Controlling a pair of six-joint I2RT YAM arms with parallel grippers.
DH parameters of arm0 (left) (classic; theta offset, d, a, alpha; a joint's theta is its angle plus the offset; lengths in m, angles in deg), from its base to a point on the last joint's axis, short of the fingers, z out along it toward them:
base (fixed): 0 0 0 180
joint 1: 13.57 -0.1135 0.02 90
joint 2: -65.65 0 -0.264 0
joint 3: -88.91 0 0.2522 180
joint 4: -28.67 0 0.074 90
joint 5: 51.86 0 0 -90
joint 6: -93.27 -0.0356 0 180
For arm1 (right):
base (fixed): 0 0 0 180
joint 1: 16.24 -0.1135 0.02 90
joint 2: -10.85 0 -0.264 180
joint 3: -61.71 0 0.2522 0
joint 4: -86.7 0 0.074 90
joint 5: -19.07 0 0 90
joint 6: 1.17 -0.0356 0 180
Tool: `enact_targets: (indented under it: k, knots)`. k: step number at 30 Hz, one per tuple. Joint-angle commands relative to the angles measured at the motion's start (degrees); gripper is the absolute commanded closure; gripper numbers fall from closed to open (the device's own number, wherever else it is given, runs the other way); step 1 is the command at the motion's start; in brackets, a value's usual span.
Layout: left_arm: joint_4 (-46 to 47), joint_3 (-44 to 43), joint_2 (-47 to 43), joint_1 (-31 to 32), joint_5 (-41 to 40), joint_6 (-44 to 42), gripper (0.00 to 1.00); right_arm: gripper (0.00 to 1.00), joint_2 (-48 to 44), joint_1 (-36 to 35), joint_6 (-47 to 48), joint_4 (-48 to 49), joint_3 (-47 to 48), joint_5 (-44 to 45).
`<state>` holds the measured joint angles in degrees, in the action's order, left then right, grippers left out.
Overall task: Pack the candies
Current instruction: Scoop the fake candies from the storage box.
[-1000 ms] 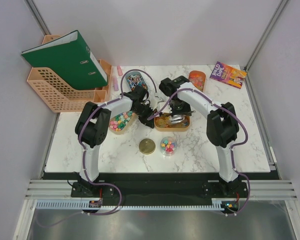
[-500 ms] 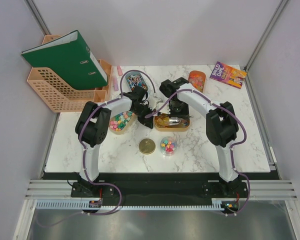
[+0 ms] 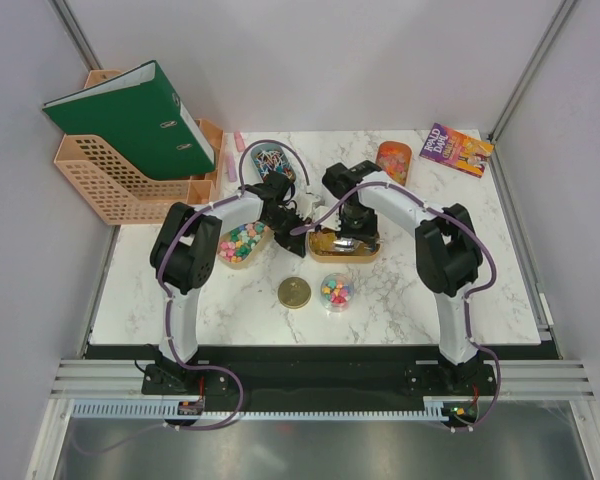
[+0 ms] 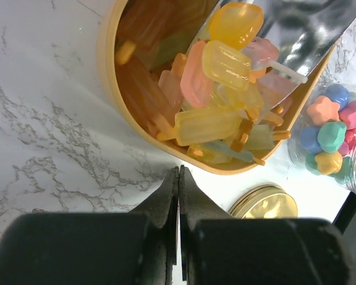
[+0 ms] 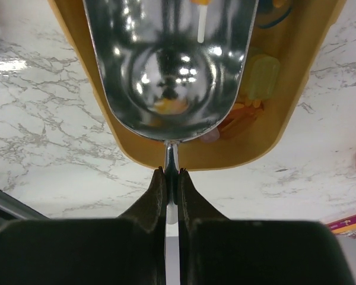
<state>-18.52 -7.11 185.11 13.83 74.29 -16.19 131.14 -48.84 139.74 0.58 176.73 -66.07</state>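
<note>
Small mixed-colour candies point(image 3: 242, 241) fill the left oval tray point(image 3: 227, 259), and more sit in a clear jar point(image 3: 336, 291) point(image 4: 335, 127). The right oval tray point(image 3: 372, 253) point(image 4: 107, 89) point(image 5: 285, 119) holds translucent lolly-shaped sweets point(image 4: 216, 89). My right gripper point(image 3: 352, 218) point(image 5: 171, 172) is shut on the handle of the silver scoop point(image 5: 169, 65) point(image 4: 308, 29), whose bowl lies inside that tray. My left gripper point(image 3: 298, 238) point(image 4: 178, 172) is shut and empty, its tips just outside the right tray's rim, between the two trays.
A round gold lid point(image 3: 294, 293) point(image 4: 267, 205) lies left of the jar. At the back stand a patterned tin point(image 3: 270, 160), an orange container point(image 3: 393, 158) and a book point(image 3: 456, 149). A peach file rack point(image 3: 120, 185) with a green binder point(image 3: 130, 115) sits at the back left.
My right gripper has shifted slightly over the right tray with the scoop, and now partly covers the scoop in the top view. The left arm has barely moved.
</note>
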Motion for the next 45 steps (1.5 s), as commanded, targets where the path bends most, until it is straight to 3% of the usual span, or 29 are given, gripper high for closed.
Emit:
enact_targets:
  k: [1,3,10,21,31,34,35,37,41,45]
  knots:
    - [2.32,-1.85,-1.24,1.52,1.40,-0.22,0.97,1.00,1.62,-0.80,-0.91,7.22,-4.13,-4.42]
    - [1.97,-2.03,-1.60,1.52,0.69,0.04,0.95,1.00,1.26,-0.01,-0.91,8.19,-5.53,-4.77]
    - [1.70,-0.71,-4.84,0.90,-2.74,-0.66,0.70,1.00,-1.46,1.13,-0.55,11.45,-8.53,-6.45]
    - [-0.66,2.19,-13.28,-2.79,-2.56,-1.01,0.59,1.00,-9.97,3.15,-0.20,16.63,-13.88,-8.29]
    - [-2.34,3.16,-19.17,-3.93,-17.57,3.81,0.38,1.00,-24.39,4.91,0.15,22.44,-21.18,-9.79]
    - [-2.08,1.32,-18.39,-4.37,-26.34,8.02,0.22,1.00,-28.35,4.91,1.63,21.04,-22.93,-9.17]
    - [-2.51,-0.52,-17.25,-4.46,-29.34,9.69,0.00,1.00,-29.23,4.83,2.34,20.07,-23.38,-8.82]
    - [-4.27,-2.63,-16.11,-4.81,-35.58,12.33,0.00,1.00,-31.78,4.65,5.05,16.83,-25.04,-7.86]
    - [-6.03,-5.89,-16.27,-8.93,-28.95,14.80,0.00,1.00,-36.52,3.78,9.98,11.81,-29.43,-5.22]
    - [-6.12,-5.81,-17.15,-9.38,-31.21,11.21,0.06,1.00,-40.47,1.67,13.24,6.72,-32.78,1.80]
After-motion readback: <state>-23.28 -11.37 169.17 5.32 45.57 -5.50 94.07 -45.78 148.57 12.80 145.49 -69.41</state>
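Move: Low over the right-hand end of the tan tray, the right hand holds the scoop by its handle, with the fake candies about 7 cm to its left and 6 cm below. The clear jar stands some 10 cm back and 10 cm left of this hand, and the gold lid 10 cm back, 18 cm left. For the left hand, at the tray's other end, those candies lie about 8 cm to its right, and the tray of round candies 12 cm to its left. Sinking some 2 cm, the right hand settles the scoop into the candies, then tips its blade end up by about 25 degrees and lifts about 9 cm, keeping its grip, before swinging back towards the robot and right. The left hand, shut against the tray's left end, comes away up, left and forward towards the round candies, opening wide. ##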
